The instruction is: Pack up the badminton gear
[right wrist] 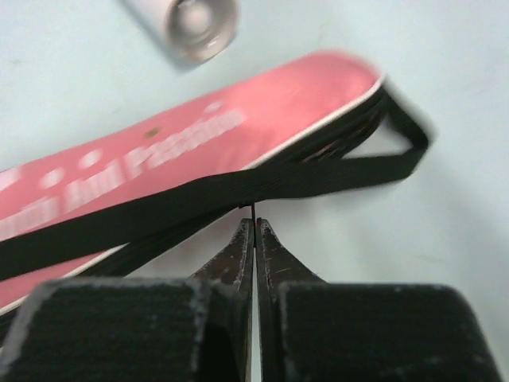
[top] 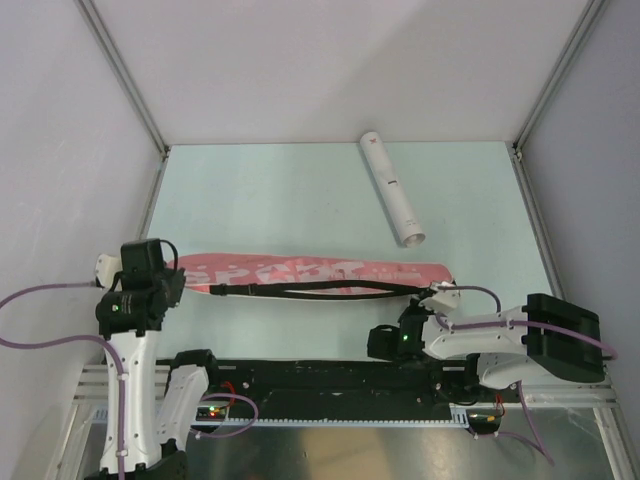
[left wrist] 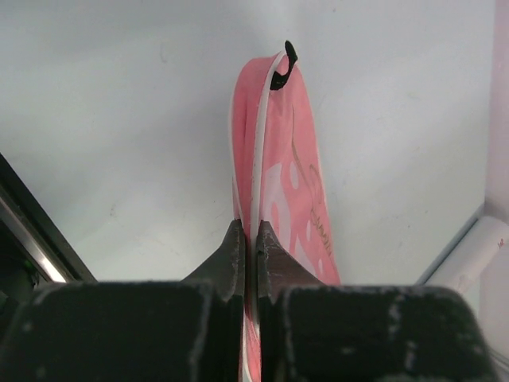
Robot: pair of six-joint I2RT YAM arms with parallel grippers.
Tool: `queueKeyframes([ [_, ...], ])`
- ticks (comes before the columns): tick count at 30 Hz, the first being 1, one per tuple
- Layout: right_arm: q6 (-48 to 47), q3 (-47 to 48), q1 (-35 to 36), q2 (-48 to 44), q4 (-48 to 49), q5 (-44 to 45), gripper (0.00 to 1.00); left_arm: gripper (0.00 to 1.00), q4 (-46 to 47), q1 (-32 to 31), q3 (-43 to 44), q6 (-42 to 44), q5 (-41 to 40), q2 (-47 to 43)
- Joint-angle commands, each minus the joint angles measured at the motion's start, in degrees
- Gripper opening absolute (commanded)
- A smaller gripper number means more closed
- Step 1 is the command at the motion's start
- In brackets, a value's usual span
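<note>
The pink "SPORT" bag (top: 310, 272) is held up over the table, its black strap (top: 330, 291) along its near edge. My left gripper (top: 176, 272) is shut on the bag's left end; in the left wrist view the jaws (left wrist: 248, 227) pinch the bag's (left wrist: 286, 159) white-piped edge. My right gripper (top: 432, 292) is at the bag's right end. In the right wrist view it (right wrist: 254, 223) is shut on a thin black tab just under the strap (right wrist: 238, 191) and bag (right wrist: 199, 135). The white tube (top: 392, 188) lies beyond the bag. Rackets and shuttlecocks are out of view.
White walls with metal rails (top: 120, 75) enclose the table on three sides. A black rail (top: 330, 375) runs along the near edge between the arm bases. The tube's open end shows in the right wrist view (right wrist: 199, 24).
</note>
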Motion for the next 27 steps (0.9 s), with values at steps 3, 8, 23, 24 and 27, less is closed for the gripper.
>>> queueKeyframes([
  [3, 31.5, 0.1, -4.6, -3.6, -33.7, 6.6, 0.0, 0.0, 2.9, 2.4, 6.0, 3.1, -9.6, 2.7],
  [8, 28.9, 0.1, -9.6, -6.5, -36.3, 8.1, 0.0, 0.0, 2.9, 3.8, 7.8, 4.7, -11.8, 4.9],
  [23, 9.3, 1.0, -21.5, -16.5, -28.5, 7.0, 0.0, 0.0, 3.4, 14.7, 19.0, 12.1, -10.2, 18.1],
  [24, 7.3, 1.0, -21.6, -17.6, -27.4, 7.1, 0.0, 0.0, 3.7, 15.0, 19.6, 12.6, -10.1, 19.1],
  [27, -1.2, 1.0, -22.0, -21.1, -22.5, 7.3, 0.0, 0.0, 6.5, 15.2, 20.2, 14.3, -7.3, 20.8],
])
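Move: The bag's right end, where the zip runs out, lies about 8 cm to the right of the right hand, 3 cm ahead and slightly lower. The shuttlecock tube's middle is some 28 cm ahead of that hand and 8 cm to its left. From the left hand, which already grips the bag near its left end, the right end is roughly 70 cm to the right, about level fore and aft, and some 13 cm lower. Right hand keeps dragging the zip pull 10 cm right towards the bag's end, rising; left hand pulls leftward, forward. ##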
